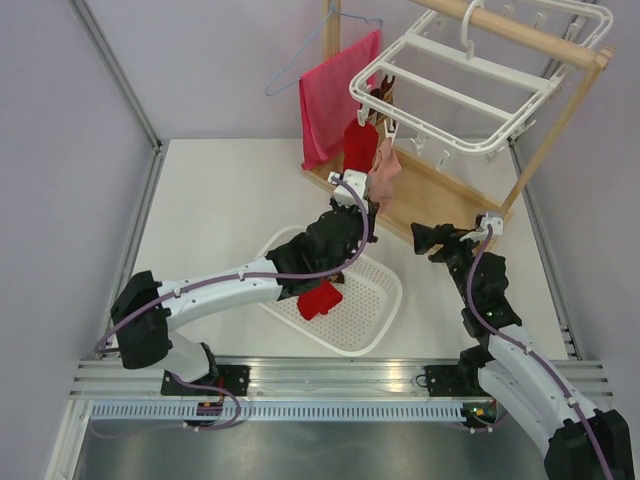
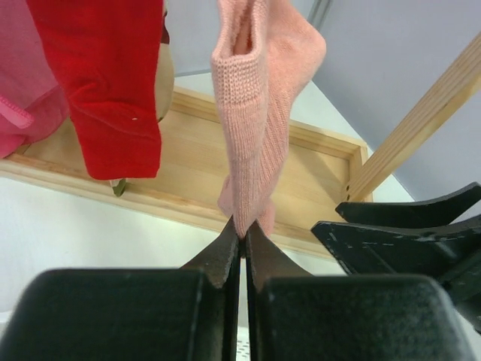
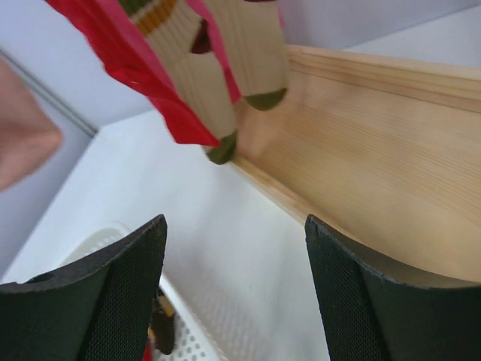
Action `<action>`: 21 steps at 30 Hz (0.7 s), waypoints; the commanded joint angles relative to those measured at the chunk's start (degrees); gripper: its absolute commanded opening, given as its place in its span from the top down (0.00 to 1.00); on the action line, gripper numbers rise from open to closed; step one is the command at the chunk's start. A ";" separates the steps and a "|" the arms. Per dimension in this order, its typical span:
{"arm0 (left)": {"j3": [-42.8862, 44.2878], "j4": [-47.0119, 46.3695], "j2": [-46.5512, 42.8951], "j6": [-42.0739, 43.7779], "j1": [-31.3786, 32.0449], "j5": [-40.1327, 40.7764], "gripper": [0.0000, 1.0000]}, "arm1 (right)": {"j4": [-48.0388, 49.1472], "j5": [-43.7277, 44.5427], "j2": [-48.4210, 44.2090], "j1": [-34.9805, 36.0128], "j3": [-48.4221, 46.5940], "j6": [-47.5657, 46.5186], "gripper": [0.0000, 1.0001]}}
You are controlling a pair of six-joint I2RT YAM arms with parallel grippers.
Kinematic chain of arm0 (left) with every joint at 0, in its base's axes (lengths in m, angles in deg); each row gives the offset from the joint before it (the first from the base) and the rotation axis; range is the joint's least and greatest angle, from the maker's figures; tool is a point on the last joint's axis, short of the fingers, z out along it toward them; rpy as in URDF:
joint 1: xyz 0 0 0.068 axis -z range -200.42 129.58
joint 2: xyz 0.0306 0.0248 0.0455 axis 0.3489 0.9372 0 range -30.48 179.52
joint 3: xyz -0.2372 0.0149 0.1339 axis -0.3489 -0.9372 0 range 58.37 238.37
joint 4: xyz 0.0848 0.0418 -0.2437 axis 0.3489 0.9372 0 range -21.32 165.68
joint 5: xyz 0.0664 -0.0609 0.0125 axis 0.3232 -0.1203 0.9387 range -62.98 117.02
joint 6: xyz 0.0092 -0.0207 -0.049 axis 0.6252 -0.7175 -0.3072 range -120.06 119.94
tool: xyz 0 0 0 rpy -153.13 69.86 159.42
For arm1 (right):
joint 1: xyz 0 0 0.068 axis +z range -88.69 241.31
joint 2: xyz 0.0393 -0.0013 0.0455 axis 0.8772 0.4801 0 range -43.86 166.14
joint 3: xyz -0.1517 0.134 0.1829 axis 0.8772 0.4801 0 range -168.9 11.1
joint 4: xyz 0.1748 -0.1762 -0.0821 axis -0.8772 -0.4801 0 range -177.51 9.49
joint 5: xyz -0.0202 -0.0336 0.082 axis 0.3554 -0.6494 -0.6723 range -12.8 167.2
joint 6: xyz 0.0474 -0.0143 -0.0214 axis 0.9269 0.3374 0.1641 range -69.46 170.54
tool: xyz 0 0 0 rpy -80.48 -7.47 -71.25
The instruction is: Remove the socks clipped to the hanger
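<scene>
The white hanger (image 1: 470, 80) hangs from a wooden rail at the upper right. A red sock (image 1: 358, 148) and a pale pink sock (image 1: 384, 170) dangle from clips at its near left corner. My left gripper (image 1: 374, 207) is shut on the toe of the pale pink sock (image 2: 259, 113), pinching it at the fingertips (image 2: 244, 227); the red sock (image 2: 113, 83) hangs just to its left. My right gripper (image 1: 422, 240) stands open and empty (image 3: 237, 241) just right of the pink sock, well above the table. A striped cream-and-olive sock (image 3: 218, 83) hangs ahead of it.
A white perforated basket (image 1: 375, 300) lies under the left arm with a red sock (image 1: 320, 298) in it. The wooden stand's base board (image 1: 440, 190) lies under the socks. A red-pink towel (image 1: 335, 95) and a thin wire hanger (image 1: 300, 60) hang at the back.
</scene>
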 commanded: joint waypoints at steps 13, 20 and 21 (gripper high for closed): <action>-4.51 5.88 -7.15 -7.43 1.03 -8.05 0.98 | 35.89 -20.35 0.61 -0.10 4.82 21.33 0.20; -3.81 5.97 -7.16 -8.66 1.11 -10.60 0.98 | 47.07 -22.82 5.02 -0.10 6.32 25.47 0.21; -3.72 5.97 -6.98 -8.66 1.29 -11.30 0.98 | 47.42 -22.64 4.76 -0.10 6.41 25.56 0.22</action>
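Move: The pink sock's clip on the hanger is roughly 8 cm ahead of the open right hand, 6 cm to its left and some 22 cm above it. The red sock's middle hangs about 11 cm left of that hand, 10 cm ahead and 13 cm above; the basket's middle is some 19 cm left, 8 cm back and 18 cm below. From the left hand, already pinching the pink sock's toe, the clip is about 7 cm ahead, 3 cm right and 15 cm up. The right hand rises about 9 cm towards the pink sock's clip, swinging left and drawing back somewhat, while its wrist turns counter-clockwise some 25 degrees, rolls left side up and tips its still-open fingers upward. The left hand keeps its pinch on the pink toe and pulls it back about 4 cm, dipping and partly recovering, with a slight clockwise turn. ##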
